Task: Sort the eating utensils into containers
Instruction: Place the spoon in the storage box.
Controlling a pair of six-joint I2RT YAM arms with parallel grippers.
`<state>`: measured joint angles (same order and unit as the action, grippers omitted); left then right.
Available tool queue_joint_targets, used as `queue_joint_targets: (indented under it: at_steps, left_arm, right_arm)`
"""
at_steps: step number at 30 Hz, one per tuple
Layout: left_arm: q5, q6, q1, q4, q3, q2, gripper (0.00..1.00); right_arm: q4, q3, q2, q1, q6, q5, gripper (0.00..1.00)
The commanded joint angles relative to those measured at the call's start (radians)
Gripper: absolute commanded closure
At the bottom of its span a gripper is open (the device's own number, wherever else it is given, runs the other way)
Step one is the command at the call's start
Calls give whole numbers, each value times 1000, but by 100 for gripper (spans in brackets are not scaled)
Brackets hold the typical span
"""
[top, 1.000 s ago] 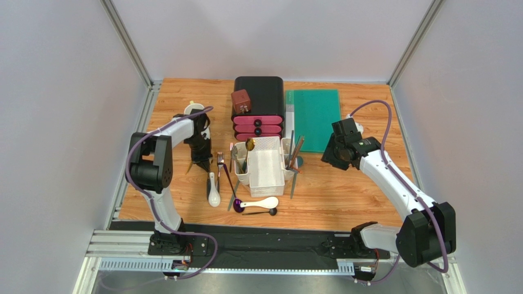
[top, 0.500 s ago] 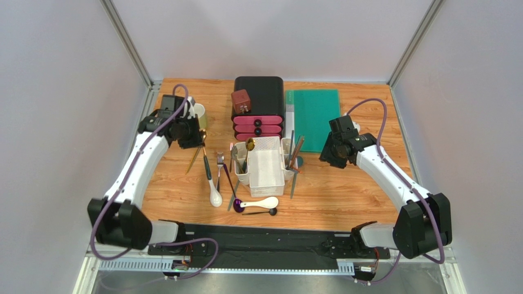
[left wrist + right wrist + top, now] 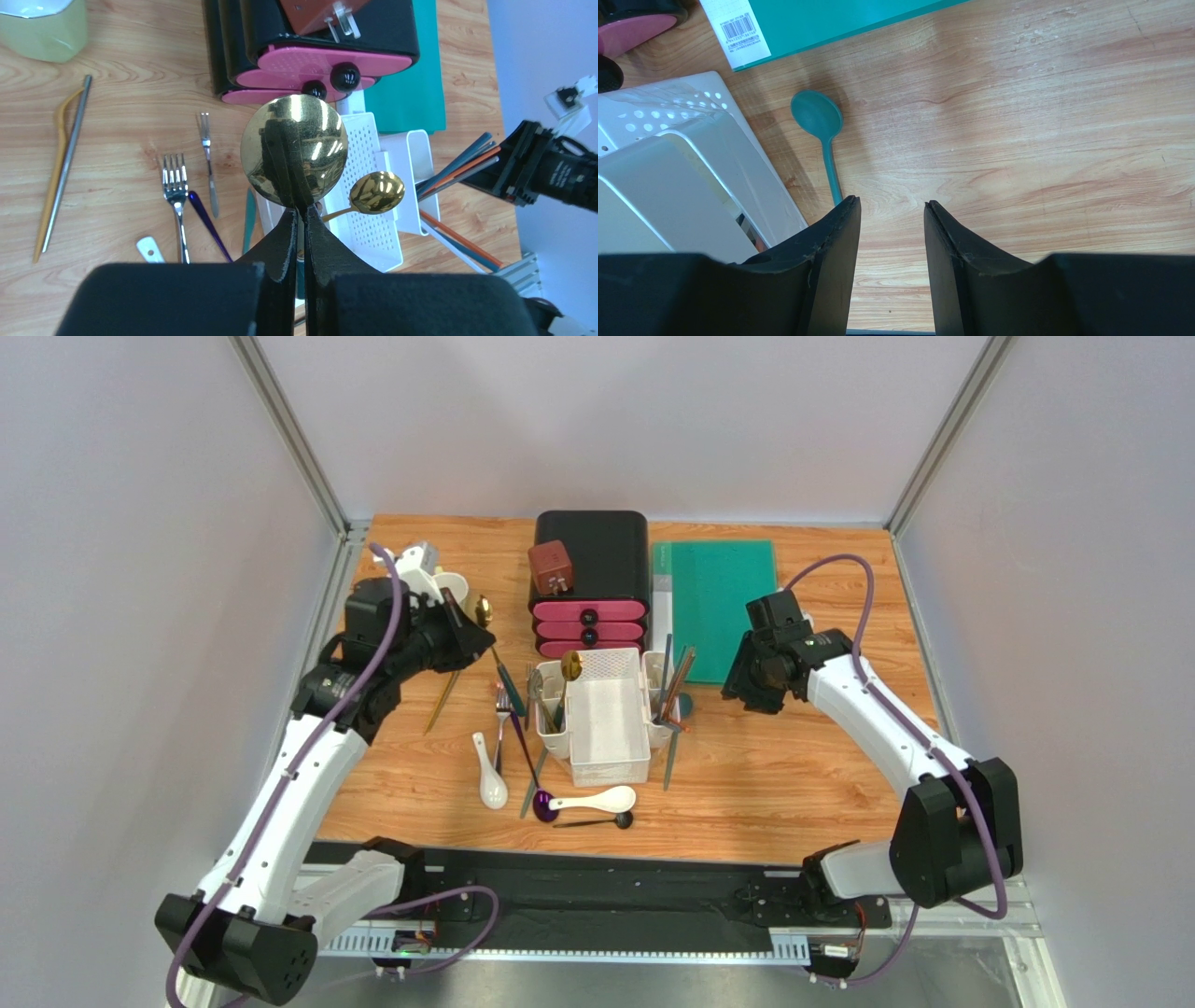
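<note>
My left gripper [image 3: 467,626] [image 3: 298,210] is shut on a gold spoon [image 3: 293,150] [image 3: 481,608] just below its bowl, held in the air left of the white caddy [image 3: 608,753]; the dark handle slants down. Another gold spoon [image 3: 377,191] [image 3: 572,667] stands in the caddy's left side bin, and chopsticks [image 3: 675,686] fill the right one. On the table lie forks [image 3: 174,189], a purple spoon [image 3: 535,781], two white ceramic spoons [image 3: 488,781] and a black spoon [image 3: 596,821]. My right gripper [image 3: 891,204] [image 3: 744,686] hangs open over bare wood beside a teal spoon [image 3: 821,126].
A black-and-pink drawer box [image 3: 591,581] stands behind the caddy, with a teal board [image 3: 720,602] to its right. A pale yellow mug [image 3: 449,588] [image 3: 42,28] sits at the back left. A gold and a grey chopstick [image 3: 63,161] lie near it.
My left gripper has lifted the gold spoon off the table beside the forks, raised it and tilted it. The right gripper has edged left toward the caddy.
</note>
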<state>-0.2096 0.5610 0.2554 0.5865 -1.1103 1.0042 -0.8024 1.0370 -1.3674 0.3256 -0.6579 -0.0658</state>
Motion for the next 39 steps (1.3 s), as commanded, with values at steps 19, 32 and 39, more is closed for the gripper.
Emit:
queue_joint_targets:
  at_steps: [19, 32, 39]
  left_arm:
    - [274, -56, 311, -342, 128, -3, 100]
    - [432, -151, 433, -422, 227, -1, 100]
    - [467, -141, 452, -455, 271, 5, 100]
  right_arm:
    - [31, 35, -1, -3, -28, 50, 58]
    - [16, 34, 2, -3, -3, 84, 57]
    - [-3, 46, 1, -2, 17, 84, 58]
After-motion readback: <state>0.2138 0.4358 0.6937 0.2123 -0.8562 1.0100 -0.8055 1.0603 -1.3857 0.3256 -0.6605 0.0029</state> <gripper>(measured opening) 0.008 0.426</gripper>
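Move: The left hand, holding the spoon upright with its bowl on top, is bound for the box's left compartment, about 7 cm to its right, 2 cm back and some 22 cm below. The gold ladle's bowl stands around 10 cm right, 1 cm ahead and 12 cm lower. On the table 27 cm below, the fork lies roughly 2 cm left, 4 cm back. From the right hand, the compartment is about 35 cm left, level front to back and 5 cm lower. Rightward goes the left hand, about 7 cm towards the storage box's left compartment, dipping and recovering early on; then the sideways travel dies out and it sinks, ending some 4–5 cm lower. The fingers keep their shut hold on the spoon while the wrist tips them up towards level and rolls the hand's left side up, each by 10–15 degrees. ##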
